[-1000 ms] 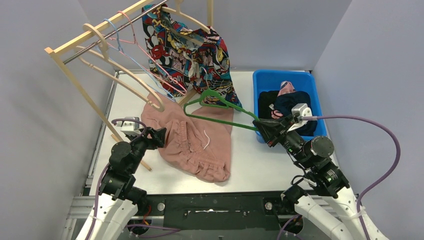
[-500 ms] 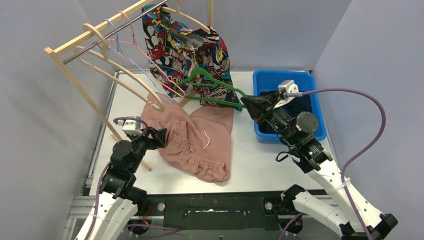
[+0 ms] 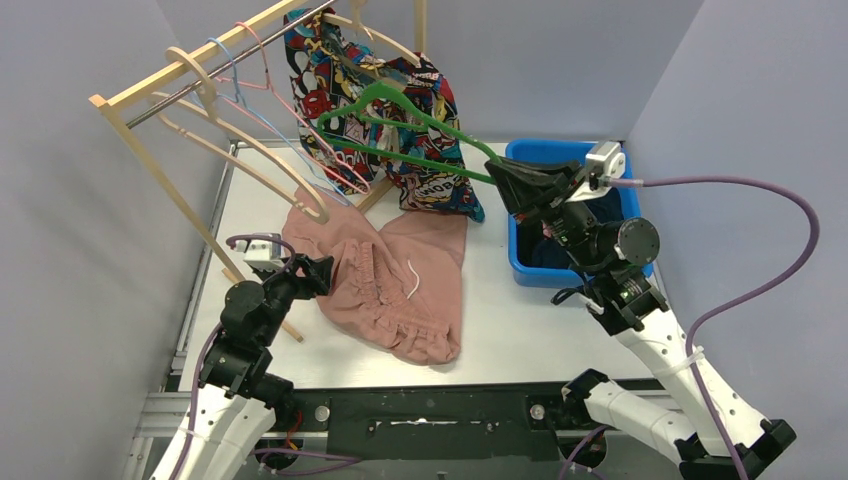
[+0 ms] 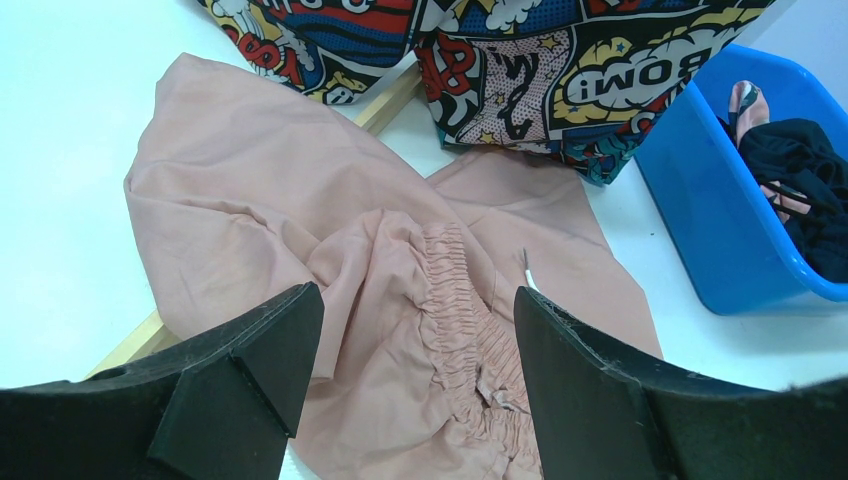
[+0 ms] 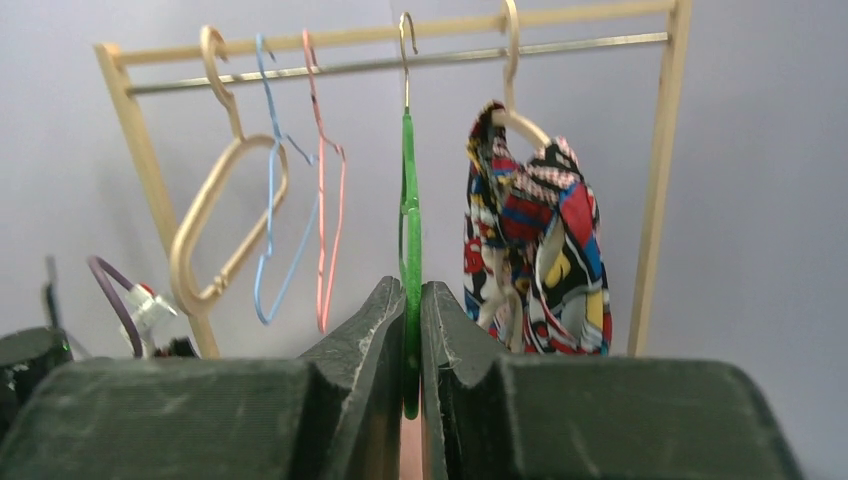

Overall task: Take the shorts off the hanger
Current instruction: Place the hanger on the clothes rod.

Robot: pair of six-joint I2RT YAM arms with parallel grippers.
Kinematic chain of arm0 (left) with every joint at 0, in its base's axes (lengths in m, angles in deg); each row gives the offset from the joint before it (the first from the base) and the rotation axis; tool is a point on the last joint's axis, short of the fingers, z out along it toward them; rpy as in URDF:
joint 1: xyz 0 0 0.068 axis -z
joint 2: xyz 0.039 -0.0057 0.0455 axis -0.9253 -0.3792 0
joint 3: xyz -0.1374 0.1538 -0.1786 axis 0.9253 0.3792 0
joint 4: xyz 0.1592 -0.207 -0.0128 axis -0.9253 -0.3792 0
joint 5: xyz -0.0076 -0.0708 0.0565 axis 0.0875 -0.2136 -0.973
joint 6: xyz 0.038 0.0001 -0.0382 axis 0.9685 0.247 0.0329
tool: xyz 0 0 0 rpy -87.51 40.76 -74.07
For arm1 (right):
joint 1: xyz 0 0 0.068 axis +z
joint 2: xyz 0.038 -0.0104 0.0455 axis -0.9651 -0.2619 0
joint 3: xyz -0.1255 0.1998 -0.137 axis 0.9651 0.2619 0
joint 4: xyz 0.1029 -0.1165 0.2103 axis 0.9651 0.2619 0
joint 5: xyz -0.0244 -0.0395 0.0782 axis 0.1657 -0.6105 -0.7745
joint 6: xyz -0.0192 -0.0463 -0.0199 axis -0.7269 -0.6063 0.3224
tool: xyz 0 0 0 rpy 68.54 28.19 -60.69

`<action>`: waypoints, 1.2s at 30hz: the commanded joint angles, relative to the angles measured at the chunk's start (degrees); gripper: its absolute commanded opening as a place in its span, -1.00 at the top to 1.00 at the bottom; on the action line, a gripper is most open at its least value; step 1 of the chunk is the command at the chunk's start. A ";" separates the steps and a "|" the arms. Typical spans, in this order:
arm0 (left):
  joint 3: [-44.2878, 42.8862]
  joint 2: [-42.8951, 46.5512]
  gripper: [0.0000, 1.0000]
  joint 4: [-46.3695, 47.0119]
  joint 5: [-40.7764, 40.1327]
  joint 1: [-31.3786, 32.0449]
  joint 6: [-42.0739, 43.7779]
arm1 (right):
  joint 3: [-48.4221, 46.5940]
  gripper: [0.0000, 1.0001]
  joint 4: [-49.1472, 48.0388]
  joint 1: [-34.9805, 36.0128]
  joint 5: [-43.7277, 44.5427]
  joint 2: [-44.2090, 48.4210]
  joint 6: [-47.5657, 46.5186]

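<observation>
Dusty pink shorts (image 3: 385, 275) with a gathered waist (image 4: 455, 290) lie loose on the table. My left gripper (image 3: 318, 270) hovers open over their left side, with the waistband between its fingers (image 4: 415, 310) but not touched. The comic-print shorts (image 3: 405, 105) hang from a wooden hanger on the rack (image 5: 535, 240). My right gripper (image 3: 497, 180) is shut on the end of a bare green hanger (image 3: 400, 130), held up high. In the right wrist view the green hanger (image 5: 410, 200) stands edge-on between my jaws (image 5: 411, 300), its hook at the rail.
The wooden rack's rail (image 3: 200, 85) carries empty wooden (image 3: 240, 150), blue (image 5: 270, 230) and pink (image 5: 325, 230) hangers. A blue bin (image 3: 560, 148) at the right back holds dark and pink garments. The rack's leg (image 3: 200, 230) stands just left of my left arm.
My right arm has lifted the green hanger from beside the blue bin up and back to the rail. The left arm and the pink shorts have not moved.
</observation>
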 commanded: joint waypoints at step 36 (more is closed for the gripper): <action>-2.43 0.01 -0.39 1.42 -0.11 -0.30 0.54 | -12.18 -0.03 -6.25 9.72 8.42 -26.72 -0.39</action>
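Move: My right hand holds the empty green hanger by one end. The free stretch of clothes rod it goes to lies about 18 cm ahead of that hand, 24 cm left and 11 cm above. The pink hanger hangs some 5 cm left of that stretch and 4 cm nearer me; the patterned shorts are roughly 10 cm right of it and 6 cm farther out. From my left hand the rod stretch is about 20 cm ahead, 2 cm left and 33 cm up. With my right hand I keep the green hanger pinched and lift it nearly 7 cm while sweeping left and forward, bringing its hook over the rod between the pink hanger and the patterned shorts. Then I lower it about 12 cm, easing farther forward and tipping the fingers down some 15 degrees to set the hook on, and open the fingers about halfway to let go of the hanger's end. ##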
